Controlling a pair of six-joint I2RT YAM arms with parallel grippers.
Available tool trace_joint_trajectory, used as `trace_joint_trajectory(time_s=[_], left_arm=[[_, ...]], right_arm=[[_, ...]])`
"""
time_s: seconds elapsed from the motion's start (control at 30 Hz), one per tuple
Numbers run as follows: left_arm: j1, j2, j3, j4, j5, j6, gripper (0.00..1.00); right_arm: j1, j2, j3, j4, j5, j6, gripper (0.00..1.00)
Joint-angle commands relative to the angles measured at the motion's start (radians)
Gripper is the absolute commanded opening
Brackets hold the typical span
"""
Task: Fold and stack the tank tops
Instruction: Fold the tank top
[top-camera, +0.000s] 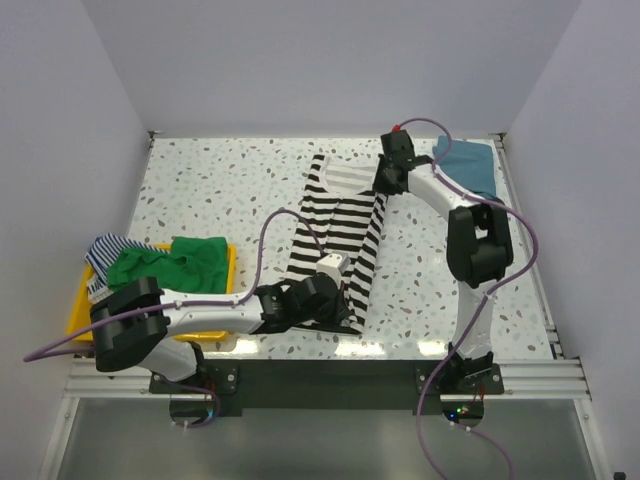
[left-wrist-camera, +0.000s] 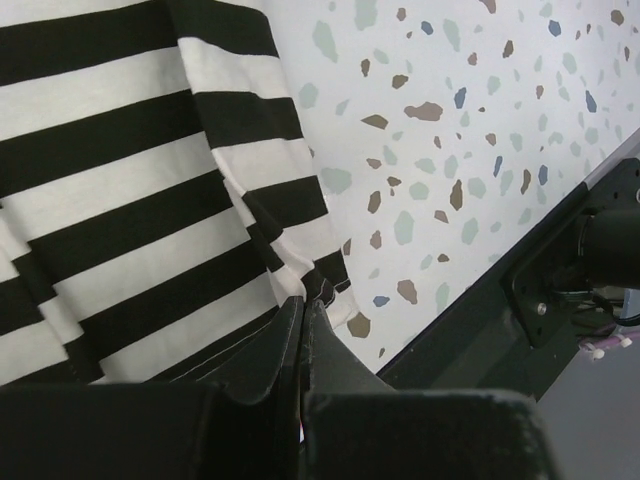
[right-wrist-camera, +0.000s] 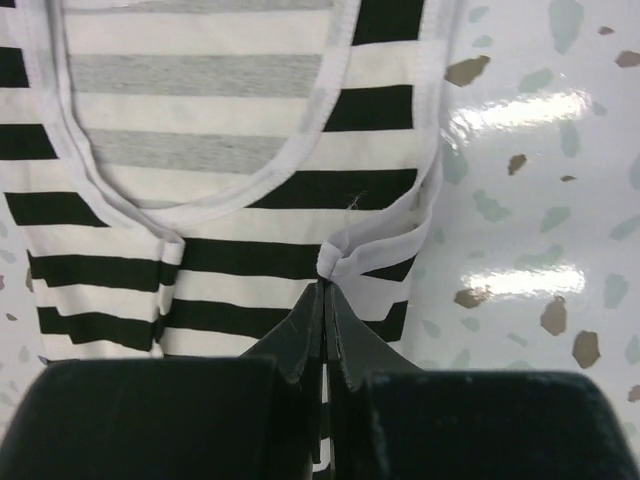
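Note:
The black-and-white striped tank top (top-camera: 335, 235) lies lengthwise on the table, its right side folded over. My left gripper (top-camera: 335, 285) is shut on its bottom hem corner (left-wrist-camera: 318, 282) near the front edge. My right gripper (top-camera: 388, 182) is shut on the white-trimmed armhole edge (right-wrist-camera: 340, 262) at the far end. The scooped neck (right-wrist-camera: 200, 205) shows in the right wrist view. A teal-blue tank top (top-camera: 470, 165) lies at the far right, behind the right arm. A green tank top (top-camera: 170, 265) and a thin blue-striped one (top-camera: 105, 250) sit in the yellow bin.
The yellow bin (top-camera: 228, 285) stands at the front left beside the left arm. The table's black front rail (left-wrist-camera: 520, 280) runs just in front of the held hem. White walls enclose the speckled table (top-camera: 220, 190) on three sides.

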Motion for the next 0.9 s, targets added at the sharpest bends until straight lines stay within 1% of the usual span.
trace_joint_trajectory(time_s=[0.0,0.27,0.3,0.33,0.87], left_arm=[[0.007,-0.062,-0.039,0.013,-0.065,-0.034,0.0],[0.005,-0.13,-0.101,-0.035,-0.106,-0.068,0.0],[0.005,-0.136,-0.111,-0.035,-0.109,-0.071,0.0],[0.007,-0.14,-0.116,-0.07,-0.112,-0.074,0.0],[0.007,-0.202,-0.185,-0.113,-0.125,-0.116,0.0]], right_arm=[[0.027,0.047,0.086,-0.011,0.037,0.032,0.0],[0.093,0.138,0.21,-0.039,0.041,0.05,0.0],[0.098,0.147,0.217,-0.039,0.04,0.05,0.0],[0.103,0.151,0.224,-0.036,0.041,0.05,0.0],[0.168,0.217,0.321,-0.073,0.058,0.058,0.0]])
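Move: The folded-in left flap of the striped tank top is the mark for both hands. Its upper corner lies about 9 cm to the right hand's left, 1 cm ahead and 5 cm below. The bottom of the neckline is roughly 10 cm left of that hand, 3 cm ahead. The folded blue tank top sits some 24 cm to its right and 6 cm farther out. From the left hand, the flap's hem corner is about 8 cm left, level with it and 5 cm below. Carry the right side of the striped tank top inward over its middle, both grippers staying shut on the cloth. Sweep the right gripper about 9.5 cm left towards the left flap's upper corner, dipping a little and easing back up near the end. Take the left gripper, still holding the hem, some 6 cm left towards the flap's hem corner, sinking slightly and turning a little counter-clockwise. ##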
